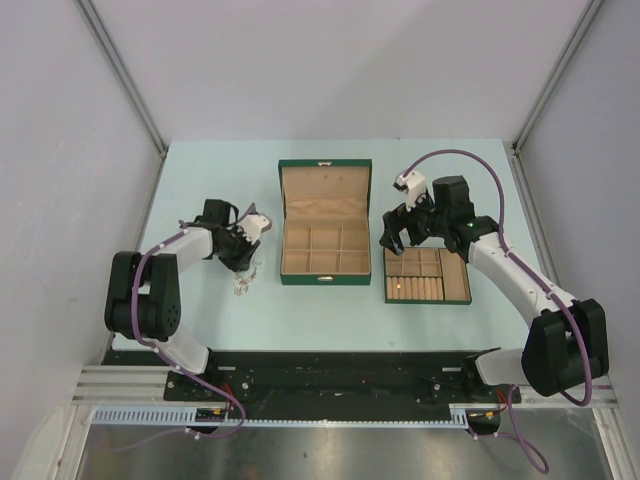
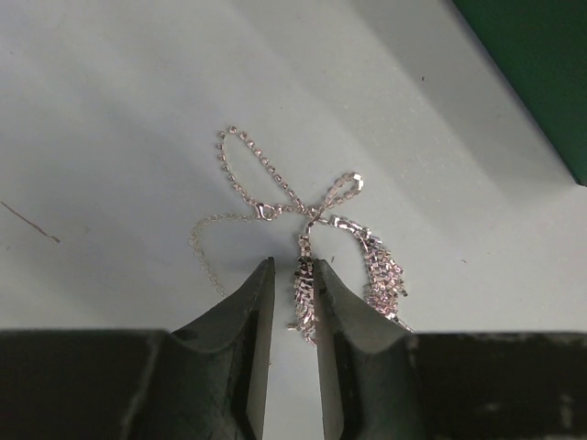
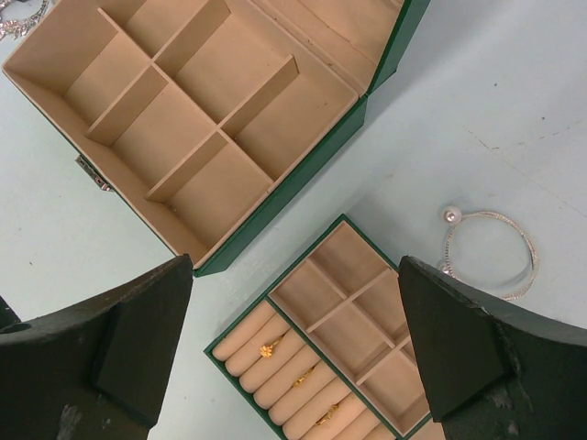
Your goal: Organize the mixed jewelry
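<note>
A silvery chain necklace (image 2: 261,170) with two pale beaded tassels lies on the table by the left arm. My left gripper (image 2: 293,263) is low over it. Its jaws stand a narrow gap apart, and one tassel (image 2: 305,293) hangs between them against the right finger. The other tassel (image 2: 385,275) lies just outside. From above, the left gripper (image 1: 243,260) is over the necklace (image 1: 242,285). My right gripper (image 3: 295,261) is wide open and holds nothing. It hovers above the ring tray (image 3: 240,316). A silvery bangle (image 3: 491,261) with a pearl end lies on the table to its right.
The open green box (image 1: 325,225) with tan compartments stands mid-table, its lid raised. The flat green tray (image 1: 427,277) lies right of it, with three gold rings (image 3: 271,347) in its rolls. The silvery necklace (image 3: 18,18) shows beyond the box's far corner.
</note>
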`<state>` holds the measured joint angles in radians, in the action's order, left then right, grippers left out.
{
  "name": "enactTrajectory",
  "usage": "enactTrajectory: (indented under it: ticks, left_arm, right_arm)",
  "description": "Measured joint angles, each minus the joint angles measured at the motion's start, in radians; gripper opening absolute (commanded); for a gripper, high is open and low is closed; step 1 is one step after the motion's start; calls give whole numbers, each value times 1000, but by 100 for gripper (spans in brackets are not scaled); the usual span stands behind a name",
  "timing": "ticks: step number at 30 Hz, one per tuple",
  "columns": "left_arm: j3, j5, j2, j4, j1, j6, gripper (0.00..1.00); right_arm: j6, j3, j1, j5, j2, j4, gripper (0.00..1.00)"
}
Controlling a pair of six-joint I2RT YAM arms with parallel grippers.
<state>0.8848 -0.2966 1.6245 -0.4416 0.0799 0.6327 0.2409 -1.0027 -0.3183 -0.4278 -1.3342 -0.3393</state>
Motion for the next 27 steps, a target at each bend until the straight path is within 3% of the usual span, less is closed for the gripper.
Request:
enactTrajectory:
  ticks: [27]
  left_arm:
    - [-40,48,-11,115,54,-4,1]
  right_arm:
    - [0,0,2,0,0,0,100]
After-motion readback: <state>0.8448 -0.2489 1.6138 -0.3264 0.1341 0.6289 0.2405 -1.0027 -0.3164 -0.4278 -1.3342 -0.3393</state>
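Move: The necklace lies bunched on the table just under my left fingertips, its middle about 1 cm ahead, 1 cm to the right and 1 cm below; one beaded strand already runs between the parted fingers. The open jewelry box's compartments are centred some 19 cm to the right of the left hand and 4 cm farther out. From my right hand the necklace is about 37 cm to the left, roughly level in reach and 16 cm lower. I close my left fingers from about a third open to almost shut, pinching the beaded strand near where the chains cross. As they close, I slide the hand low over the table, about 1.5 cm forward and to the right, towards that crossing and the box, the wrist tipping up by some 5 degrees. ##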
